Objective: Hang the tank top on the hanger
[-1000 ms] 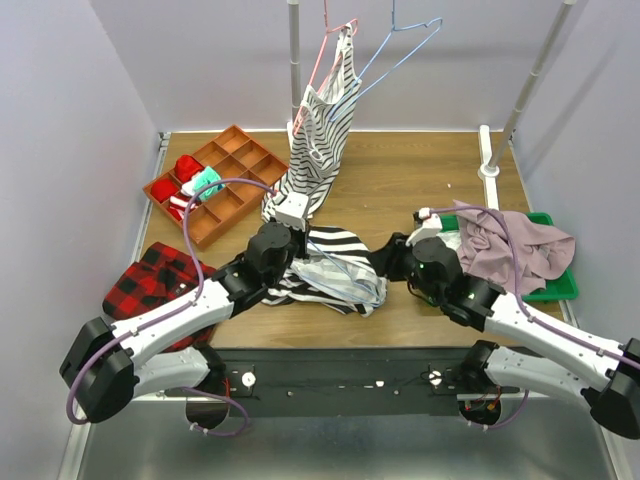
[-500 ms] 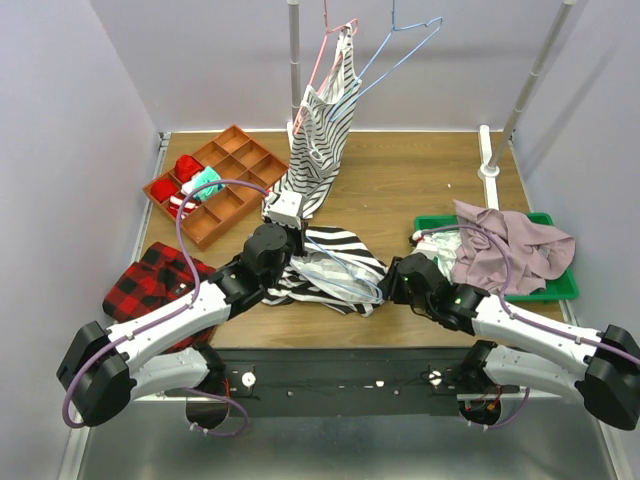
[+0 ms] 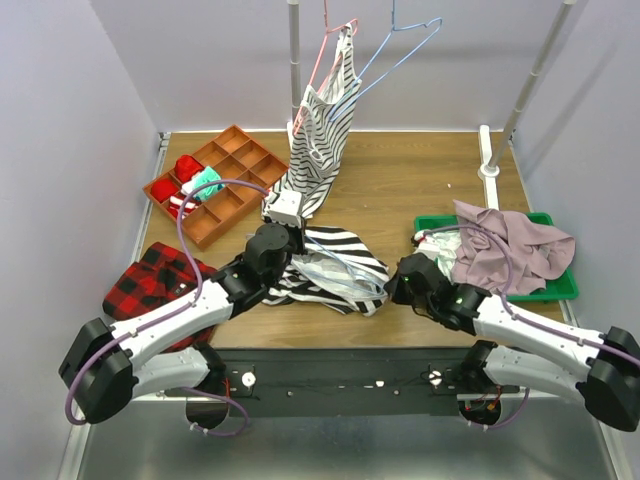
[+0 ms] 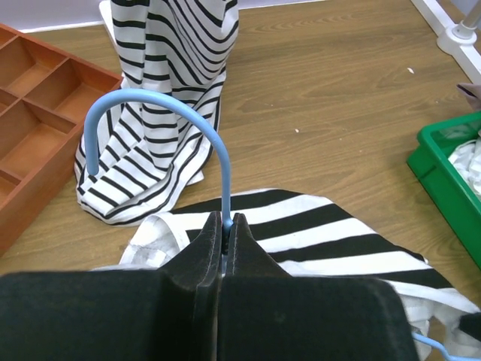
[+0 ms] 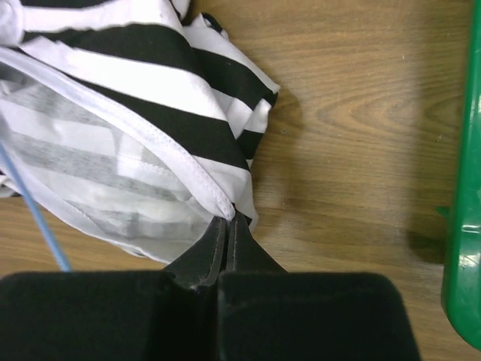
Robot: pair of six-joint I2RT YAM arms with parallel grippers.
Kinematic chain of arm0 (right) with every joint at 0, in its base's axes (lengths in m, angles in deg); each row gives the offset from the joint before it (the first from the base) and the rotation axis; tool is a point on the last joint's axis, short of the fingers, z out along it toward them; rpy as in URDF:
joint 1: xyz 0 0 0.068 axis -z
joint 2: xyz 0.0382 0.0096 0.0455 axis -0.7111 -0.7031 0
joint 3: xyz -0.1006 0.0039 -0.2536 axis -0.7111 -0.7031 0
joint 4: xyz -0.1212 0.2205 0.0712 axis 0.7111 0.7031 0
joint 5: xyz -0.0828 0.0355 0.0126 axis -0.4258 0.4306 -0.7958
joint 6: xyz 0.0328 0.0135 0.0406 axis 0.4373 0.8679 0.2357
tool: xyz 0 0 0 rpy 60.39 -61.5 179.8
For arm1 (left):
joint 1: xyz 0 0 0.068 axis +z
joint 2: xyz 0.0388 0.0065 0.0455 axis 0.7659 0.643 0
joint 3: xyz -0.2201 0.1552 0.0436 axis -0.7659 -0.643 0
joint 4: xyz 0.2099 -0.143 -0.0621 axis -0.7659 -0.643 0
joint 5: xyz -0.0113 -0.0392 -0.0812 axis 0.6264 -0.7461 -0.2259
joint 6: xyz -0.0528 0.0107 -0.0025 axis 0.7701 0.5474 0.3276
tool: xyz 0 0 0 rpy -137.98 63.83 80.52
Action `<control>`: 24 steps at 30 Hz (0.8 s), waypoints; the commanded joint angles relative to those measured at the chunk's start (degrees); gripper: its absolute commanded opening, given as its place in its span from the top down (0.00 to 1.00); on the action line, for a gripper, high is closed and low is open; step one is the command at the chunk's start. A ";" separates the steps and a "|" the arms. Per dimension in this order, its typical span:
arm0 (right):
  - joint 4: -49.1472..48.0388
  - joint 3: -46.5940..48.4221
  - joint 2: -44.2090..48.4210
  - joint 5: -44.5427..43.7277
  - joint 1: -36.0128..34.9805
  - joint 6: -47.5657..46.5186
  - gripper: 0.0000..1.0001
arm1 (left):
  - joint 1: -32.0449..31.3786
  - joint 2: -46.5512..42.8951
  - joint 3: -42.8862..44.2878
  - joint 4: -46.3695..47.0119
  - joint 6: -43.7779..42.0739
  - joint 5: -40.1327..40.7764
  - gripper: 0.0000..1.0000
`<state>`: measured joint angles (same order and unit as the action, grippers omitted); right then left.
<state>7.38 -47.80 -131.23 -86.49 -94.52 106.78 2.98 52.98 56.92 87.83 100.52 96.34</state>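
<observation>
The tank top (image 3: pixel 340 250), with wide black-and-white stripes, lies crumpled on the wooden table between the two arms. The hanger (image 4: pixel 161 100) is thin light-blue wire. Its hook arches up out of my left gripper (image 4: pixel 228 219), which is shut on the stem just over the cloth (image 4: pixel 338 233). One blue wire arm crosses the garment (image 3: pixel 350 275) and shows in the right wrist view (image 5: pixel 30 201). My right gripper (image 5: pixel 228 218) is shut on the white hemmed edge of the tank top (image 5: pixel 135 83) at its near right corner, low over the table.
A finer-striped top (image 3: pixel 320 130) hangs from a pink hanger (image 3: pixel 325 55) on the back rail, beside another blue hanger (image 3: pixel 405 50). A brown compartment tray (image 3: pixel 235 175) and red plaid cloth (image 3: pixel 150 280) lie left. A green bin (image 3: pixel 555 290) holding a mauve garment (image 3: pixel 510 250) sits right.
My right gripper has moved down and toward the front to the tank top's right edge, then shut on the hem. The left gripper keeps hold of the hanger.
</observation>
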 commanded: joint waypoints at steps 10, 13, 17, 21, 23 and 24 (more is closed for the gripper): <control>13.44 10.90 5.79 -0.20 -0.47 -3.85 0.99 | -2.21 7.45 2.61 5.86 0.04 11.09 1.00; 15.29 11.87 6.41 -0.11 -0.47 -4.38 0.99 | -2.57 8.07 2.87 6.91 -0.22 12.40 1.00; 18.01 10.29 6.94 -2.14 -0.47 -4.38 0.99 | -2.57 7.20 2.61 6.91 0.05 13.64 1.00; 16.70 7.92 6.85 -1.17 -0.47 -3.42 0.99 | -2.57 5.44 2.08 6.82 0.13 13.55 1.00; 15.56 7.13 6.67 -1.52 -0.38 -2.80 0.99 | -2.57 4.91 2.08 5.95 0.31 13.55 1.00; 15.12 7.04 6.32 -1.69 -0.38 -2.71 0.99 | -2.57 4.48 1.82 6.03 0.22 13.46 1.00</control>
<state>22.22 -38.94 -124.89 -86.84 -94.52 103.30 0.73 60.04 58.13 92.11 100.43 106.57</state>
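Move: The right fingers already pinch the trim of the tank top's opening; the hanger's right end lies roughly 3 cm back from them, 2 cm to their left and 5 cm above. The tank top's body is about 12 cm left and 4 cm ahead, the green tub's middle some 25 cm right and 9 cm ahead. From the left hand, which holds the hanger by its neck, that pinched trim is about 18 cm right, 10 cm back and 14 cm below. The right hand keeps its pinch on the trim and raises it about 6 cm, almost straight up, to hold the opening up beside the hanger's free end, then eases down about 1.5 cm while drifting slightly back and to the right. Meanwhile the left hand, fingers still shut on the hanger's neck, sinks about 2 cm and works forward nearly as far, then rises a little, turning some 10 degrees counter-clockwise so that the hanger's right end swings forward and down towards the lifted opening. ##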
